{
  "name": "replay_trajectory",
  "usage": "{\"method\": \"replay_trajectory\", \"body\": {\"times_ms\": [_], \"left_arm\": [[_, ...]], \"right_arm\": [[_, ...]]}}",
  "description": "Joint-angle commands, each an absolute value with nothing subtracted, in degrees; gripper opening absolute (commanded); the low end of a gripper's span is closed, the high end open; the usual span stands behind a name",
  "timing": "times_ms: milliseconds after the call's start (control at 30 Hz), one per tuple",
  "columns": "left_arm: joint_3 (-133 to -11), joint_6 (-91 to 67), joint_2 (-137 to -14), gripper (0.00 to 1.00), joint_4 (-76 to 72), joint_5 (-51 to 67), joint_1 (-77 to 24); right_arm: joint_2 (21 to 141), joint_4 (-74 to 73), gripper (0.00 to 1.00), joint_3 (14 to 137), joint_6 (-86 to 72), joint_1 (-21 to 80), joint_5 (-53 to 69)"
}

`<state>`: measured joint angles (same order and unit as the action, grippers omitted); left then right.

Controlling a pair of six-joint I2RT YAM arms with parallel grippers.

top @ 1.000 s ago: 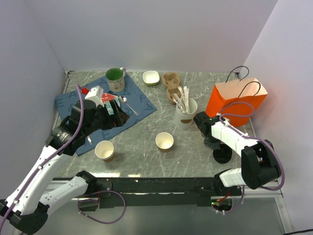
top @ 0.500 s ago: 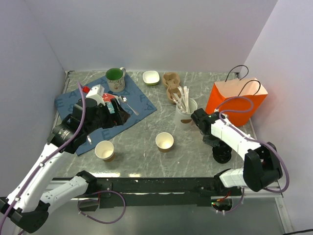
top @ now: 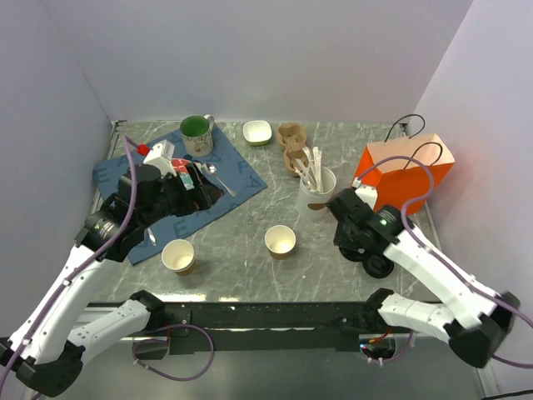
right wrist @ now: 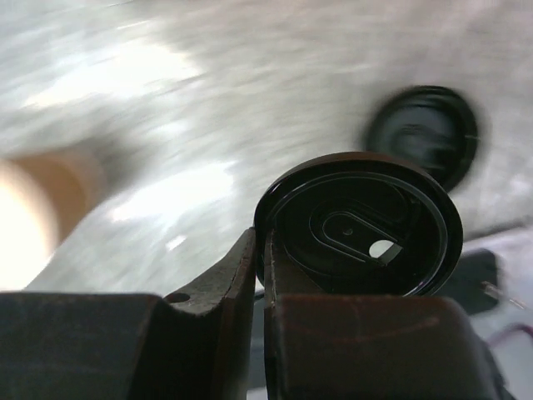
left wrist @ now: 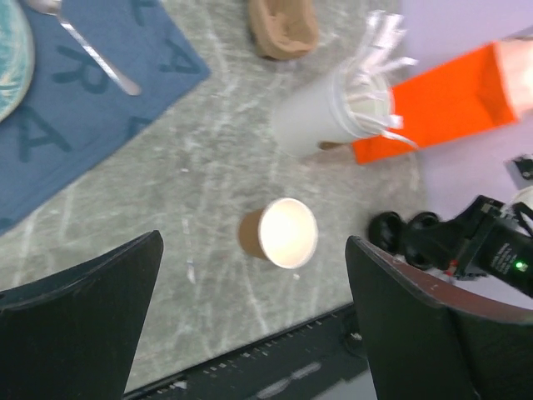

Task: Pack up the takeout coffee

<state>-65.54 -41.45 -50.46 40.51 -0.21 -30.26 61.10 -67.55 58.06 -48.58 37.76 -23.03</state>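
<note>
No takeout coffee with its lid on shows in any view. Two lidless paper cups stand on the table, one in the middle (top: 280,241) (left wrist: 279,233) and one near the front left (top: 178,256). My right gripper (top: 353,248) (right wrist: 260,243) is shut on the rim of a loose black lid (right wrist: 360,225), lifted well clear of the table. A second black lid (top: 380,266) (right wrist: 425,133) lies on the table beside it. My left gripper (top: 202,190) (left wrist: 252,242) hangs open and empty over the blue mat (top: 117,175), with the middle cup seen between its fingers from above.
An orange paper bag (top: 401,171) (left wrist: 450,104) stands at the right. A white cup of stirrers (top: 316,193) is next to it. At the back are a green mug (top: 196,133), a white bowl (top: 256,132), a cardboard cup carrier (top: 291,147) and a spoon (top: 220,180).
The right arm has swung round, its elbow now low at the right, and its gripper has shifted slightly to the left with the lid. The left arm has barely moved.
</note>
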Motion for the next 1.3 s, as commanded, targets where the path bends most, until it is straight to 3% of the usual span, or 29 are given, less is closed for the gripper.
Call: {"method": "replay_trajectory", "body": {"times_ms": [0, 233, 367, 633, 1000, 1267], "left_arm": [[-71.5, -43.2, -50.8, 0.97, 38.4, 7.8, -30.5], [-75.3, -46.8, -57.1, 0.89, 36.9, 22.5, -30.5], [-72.8, -51.1, -58.3, 0.83, 28.4, 31.2, -30.5], [-62.5, -50.0, -56.6, 0.81, 13.4, 39.6, -30.5], [-60.6, -51.3, -56.4, 0.79, 1.3, 48.6, -30.5], [-60.9, -56.9, -57.1, 0.71, -4.9, 51.3, -30.5]], "right_arm": [[52.0, -55.9, 0.10, 61.3, -42.0, 42.4, -9.8], [44.7, -32.6, 0.11, 63.1, -34.8, 47.7, 10.9], [44.9, -25.5, 0.11, 64.0, -34.3, 48.9, 15.5], [42.8, 2.4, 0.11, 58.0, -43.6, 49.0, 25.5], [44.5, 18.8, 0.13, 55.6, -48.3, 49.0, 34.4], [47.6, 16.6, 0.12, 58.9, -47.1, 49.0, 34.5]]}}
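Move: Some 39 cm to the left hand's right, about 6 cm back and 16 cm lower, hangs the black lid that the right gripper already holds. For the right hand, the left gripper waits roughly 37 cm left, 5 cm ahead and 15 cm up. From the right hand, the middle paper cup stands about 18 cm left and 2 cm ahead, the stirrer cup 9 cm left and 13 cm ahead, the spare lid 8 cm right and 2 cm back, both cups and lid below. Swinging the pinched black lid up some 30 cm, about 20 cm left and also back, the right hand rolls its fingers from pointing down to pointing left, towards the left gripper. The left hand comes to meet the lid, about 11 cm right, rising and drawing back while turning its fingers to point level right; they narrow somewhat but stay open. ##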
